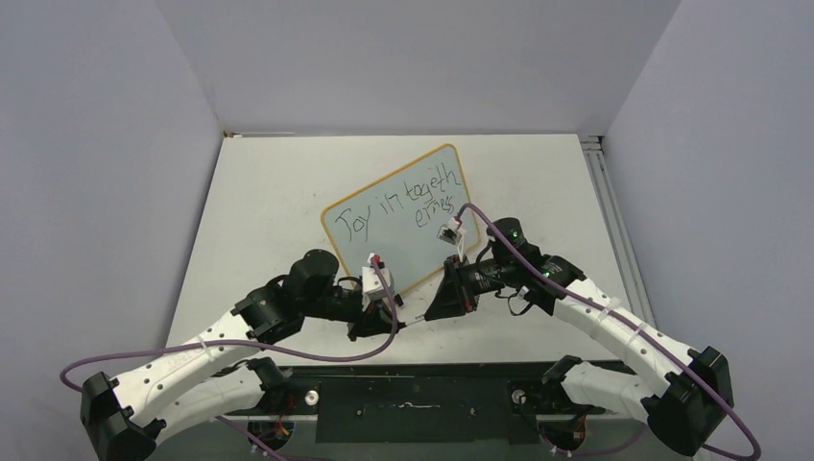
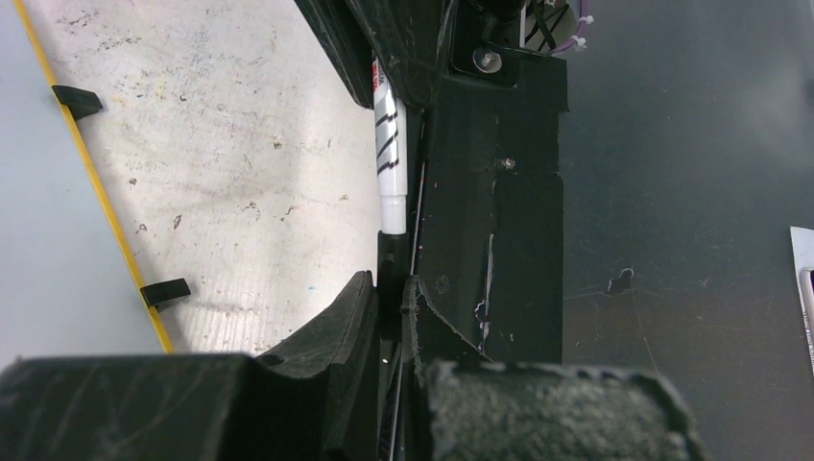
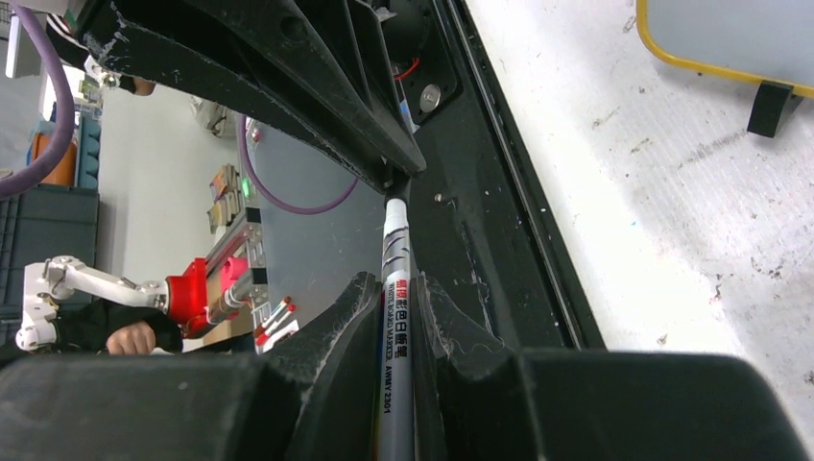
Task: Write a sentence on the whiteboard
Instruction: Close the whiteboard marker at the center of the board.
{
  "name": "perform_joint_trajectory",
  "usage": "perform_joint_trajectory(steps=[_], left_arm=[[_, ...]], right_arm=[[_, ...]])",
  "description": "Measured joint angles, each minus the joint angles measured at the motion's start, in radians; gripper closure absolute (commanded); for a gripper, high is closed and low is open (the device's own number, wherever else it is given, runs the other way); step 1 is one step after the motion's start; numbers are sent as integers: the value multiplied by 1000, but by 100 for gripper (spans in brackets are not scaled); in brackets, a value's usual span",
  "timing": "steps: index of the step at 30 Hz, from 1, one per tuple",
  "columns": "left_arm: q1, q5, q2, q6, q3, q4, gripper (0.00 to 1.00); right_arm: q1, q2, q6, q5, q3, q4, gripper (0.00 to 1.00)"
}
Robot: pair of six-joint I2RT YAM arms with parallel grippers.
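Note:
The whiteboard (image 1: 403, 252), yellow-framed, leans near the table's middle with the sentence (image 1: 408, 204) on it in black, two lines reading roughly "Joy in togeth / erness". In front of it the two grippers meet tip to tip over the table's near edge. My right gripper (image 3: 395, 288) is shut on the silver-white body of a marker (image 3: 395, 259). My left gripper (image 2: 389, 283) is shut on the black cap (image 2: 390, 254) at the marker's (image 2: 391, 163) end. The board's edge and a clip foot (image 3: 768, 106) show in both wrist views.
A black base strip (image 1: 413, 403) runs along the table's near edge under the grippers. Purple cables (image 1: 288, 351) loop from both wrists. Grey walls close in the table on three sides. The tabletop (image 2: 240, 144) is scuffed and speckled.

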Motion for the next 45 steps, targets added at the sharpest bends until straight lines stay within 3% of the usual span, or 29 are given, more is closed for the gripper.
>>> perform_joint_trajectory(steps=[23,45], left_arm=[[18,-24,-73,-5,-31,-91,100],[30,-30,-142,-8,-66,-203,100]], right_arm=[[142,22,195,123,-134,321,95],[239,99,284,178,-188,497,95]])
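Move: The marker is already started into its cap. From my right hand, the cap in my left fingers is about 6 cm to the left, 1 cm back and some 2 cm lower. From my left hand, the marker's barrel lies about 5 cm to the right, 1 cm ahead and slightly higher. The near board clip is some 13 cm straight ahead of my left hand, the far clip roughly 22 cm ahead and 12 cm right, both about 15 cm below. I drive the marker with my right hand into the cap, going about 5 cm left, 4 cm down and a little back. Slightly later and slower, my left hand moves the same way, some 4 cm left, sinking and easing back, while still pinching the cap, so the gap between my hands shrinks. Both grips stay shut and the wrists barely tilt. ##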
